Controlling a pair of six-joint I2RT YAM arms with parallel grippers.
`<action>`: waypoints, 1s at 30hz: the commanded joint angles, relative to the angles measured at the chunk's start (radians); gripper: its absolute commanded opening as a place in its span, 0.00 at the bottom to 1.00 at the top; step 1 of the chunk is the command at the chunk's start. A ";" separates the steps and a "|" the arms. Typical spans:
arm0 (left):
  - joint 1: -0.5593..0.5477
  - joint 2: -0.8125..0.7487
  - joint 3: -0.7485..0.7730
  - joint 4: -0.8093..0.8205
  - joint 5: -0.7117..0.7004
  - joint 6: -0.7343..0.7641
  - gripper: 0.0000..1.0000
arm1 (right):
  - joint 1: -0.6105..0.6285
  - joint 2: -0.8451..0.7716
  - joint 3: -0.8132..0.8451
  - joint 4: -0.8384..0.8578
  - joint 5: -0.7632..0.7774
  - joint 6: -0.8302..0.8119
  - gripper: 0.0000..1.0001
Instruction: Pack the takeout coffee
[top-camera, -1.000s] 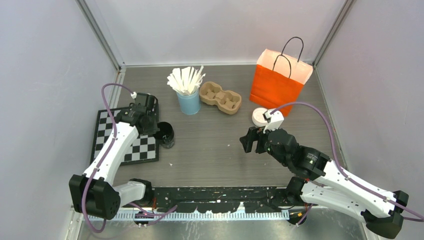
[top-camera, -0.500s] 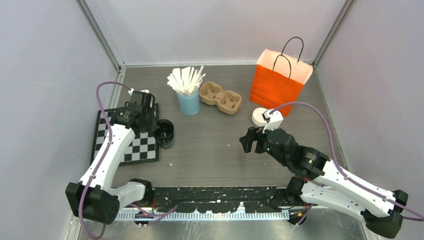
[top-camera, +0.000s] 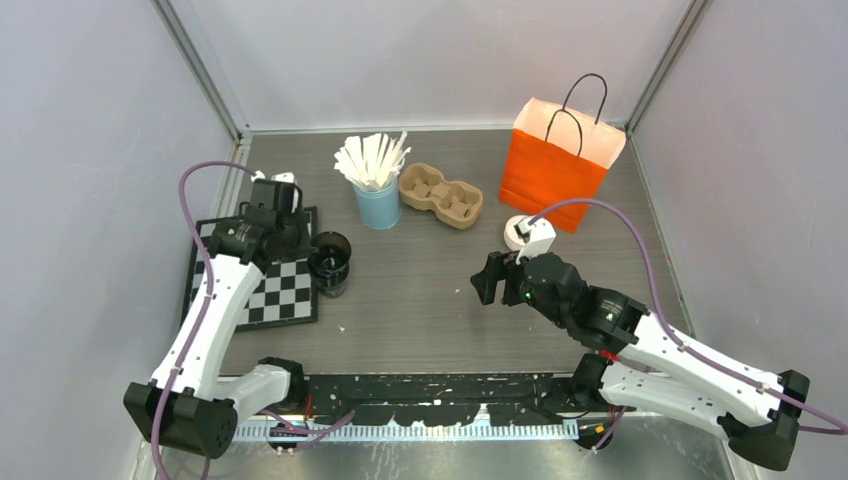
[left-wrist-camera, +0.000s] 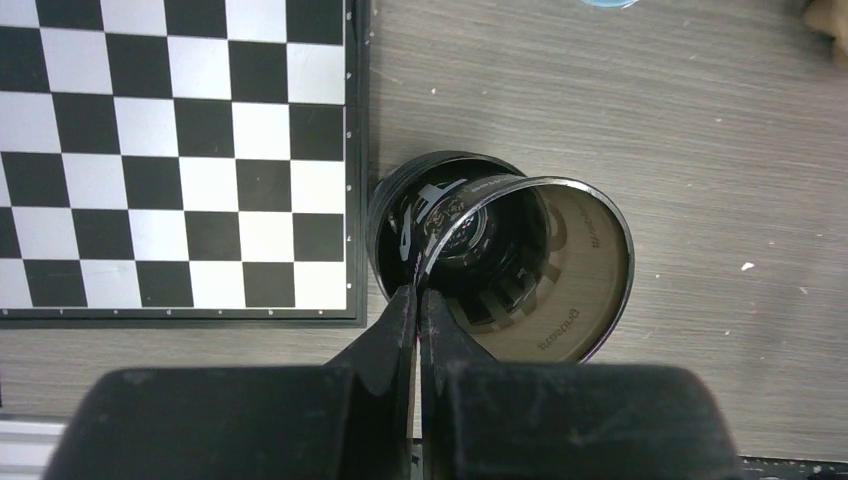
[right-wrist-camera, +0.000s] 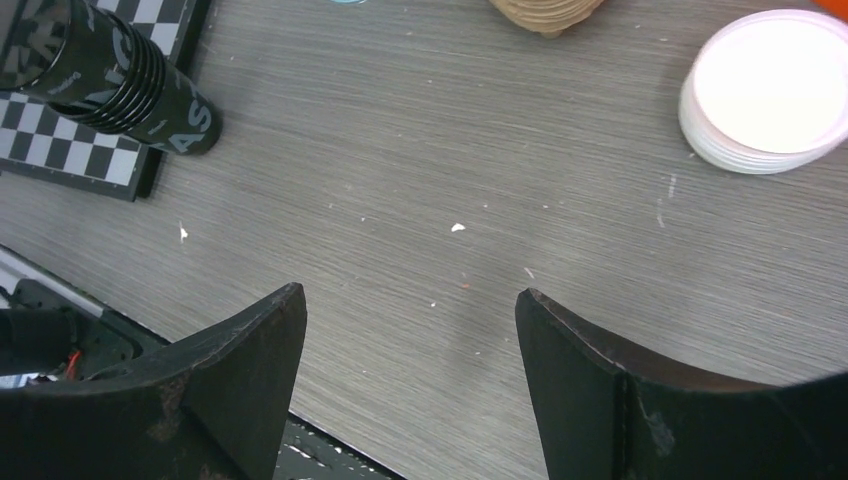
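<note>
The takeout coffee is a dark paper cup (top-camera: 330, 262) with no lid on it, standing at the right edge of the checkerboard. My left gripper (left-wrist-camera: 418, 292) is shut on its rim. In the left wrist view the pinched cup (left-wrist-camera: 560, 275) leans, showing its brown inside, and a second dark rim (left-wrist-camera: 400, 205) nests under it. The right wrist view shows ribbed, nested dark cups (right-wrist-camera: 110, 70). My right gripper (right-wrist-camera: 410, 300) hangs open over bare table, apart from everything. A stack of white lids (right-wrist-camera: 768, 90) lies beside the orange bag (top-camera: 555, 165).
A brown two-hole cup carrier (top-camera: 440, 195) and a light-blue cup of white sticks (top-camera: 378, 200) stand at the back. The checkerboard mat (top-camera: 255, 290) lies at the left. The right wrist partly covers the lids (top-camera: 516, 228) in the top view.
My left wrist has risen a little with the cup rim in its grip, shifting the cup slightly. My right gripper has edged a little to the left.
</note>
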 joint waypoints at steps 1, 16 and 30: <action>0.007 -0.037 0.069 -0.012 0.052 -0.003 0.00 | 0.003 0.056 0.075 0.093 -0.058 0.040 0.80; 0.007 -0.106 0.166 -0.018 0.294 -0.033 0.00 | 0.002 0.123 0.133 0.149 -0.088 0.070 0.79; -0.185 -0.030 -0.083 0.249 0.404 -0.194 0.00 | 0.002 -0.014 0.088 0.051 0.037 0.127 0.78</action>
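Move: The cup pinched by its rim in the left hand is headed for bare table about 17 cm to that hand's right, 2 cm back and 20 cm below. The cup stack it is being drawn from is 5 cm right, level, its middle 13 cm down; the blue pot sits about 19 cm ahead and 15 cm right, the chessboard 4 cm ahead and 15 cm left. From the right hand, that bare spot is some 28 cm left and 6 cm ahead. Keeping its pinch on the top cup's rim, the left hand draws the cup up about 7 cm out of the stack, then swings it right past the stack, nearly 10 cm in all, and sinks about 4 cm towards the bare table, wrist rolling some 25 degrees left side down and turning clockwise. The open right hand shifts about 4 cm left, then rises about as much. ##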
